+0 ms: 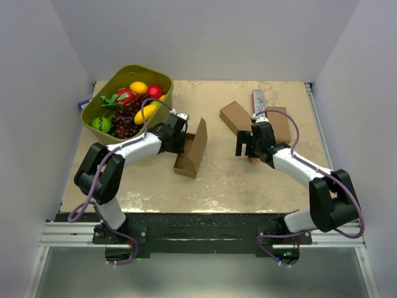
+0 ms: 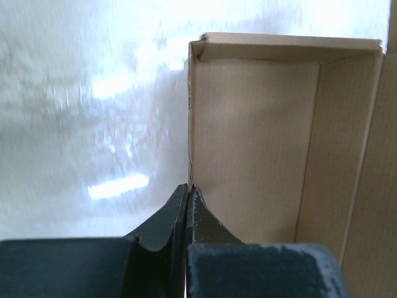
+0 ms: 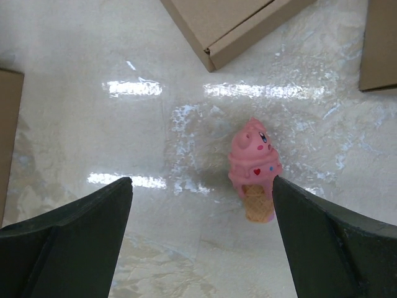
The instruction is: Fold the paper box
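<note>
The paper box [image 1: 197,144] lies in the middle of the table, a shallow brown cardboard tray with its lid panel standing up. In the left wrist view the paper box [image 2: 254,143] shows its open inside. My left gripper [image 1: 181,143] is at its left side wall. The left gripper [image 2: 188,186] is shut on the thin edge of that wall. My right gripper [image 1: 247,149] hangs open to the right, apart from the box. In its own view the right gripper [image 3: 203,180] holds nothing, its fingers spread wide over the table.
A pink ice-cream toy [image 3: 254,167] lies on the table by the right finger. Two closed brown boxes [image 1: 234,115] [image 1: 280,124] and a white-and-red carton [image 1: 258,99] lie behind the right arm. A green basket [image 1: 118,84] of toy fruit stands at the back left.
</note>
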Controlling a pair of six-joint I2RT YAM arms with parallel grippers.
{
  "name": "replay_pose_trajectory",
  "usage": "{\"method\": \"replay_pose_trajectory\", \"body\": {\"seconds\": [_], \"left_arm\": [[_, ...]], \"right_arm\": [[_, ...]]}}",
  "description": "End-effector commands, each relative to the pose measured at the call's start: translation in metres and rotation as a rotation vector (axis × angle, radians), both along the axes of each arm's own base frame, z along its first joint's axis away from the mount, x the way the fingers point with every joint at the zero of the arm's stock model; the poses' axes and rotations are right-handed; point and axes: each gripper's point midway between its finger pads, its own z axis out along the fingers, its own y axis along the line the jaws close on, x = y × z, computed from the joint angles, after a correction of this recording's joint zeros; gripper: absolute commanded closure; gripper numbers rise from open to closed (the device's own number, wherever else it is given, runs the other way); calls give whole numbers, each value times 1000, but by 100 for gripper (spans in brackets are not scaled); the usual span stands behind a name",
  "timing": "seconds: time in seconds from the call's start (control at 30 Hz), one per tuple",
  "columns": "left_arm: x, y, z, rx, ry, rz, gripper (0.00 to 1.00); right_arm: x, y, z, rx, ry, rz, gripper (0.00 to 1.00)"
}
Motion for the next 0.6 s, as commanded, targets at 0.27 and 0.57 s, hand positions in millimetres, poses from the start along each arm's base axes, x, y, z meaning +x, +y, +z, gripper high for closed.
{"method": "replay_pose_trajectory", "body": {"seconds": [0.27,0.57], "left_arm": [[-50,-7,58,-304,-96,0,45],[-77,51,72,-199,-202,128,23]], "right_arm": [[14,1,25,7,-70,-9,3],[7,5,34,46,-84,7,3]]}}
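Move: The left hand is at the paper box, its shut fingers still on the top edge of the box's left wall; the box's middle is about 4 cm to its right, level fore and aft, some 3 cm lower. The fruit bin stands roughly 15 cm ahead and 18 cm left, and a closed brown box some 12 cm ahead and 22 cm right. From the idle right hand the paper box lies about 21 cm left, level with it, 5 cm below. Still pinching the left wall of the paper box, the left hand draws straight back towards the base, then opens its fingers wide and lets go during this pull of about 6 cm. It then climbs clear of the tray by some 10 cm, edging slightly left, while the wrist tips up and its left side dips, some 20 degrees in all. ##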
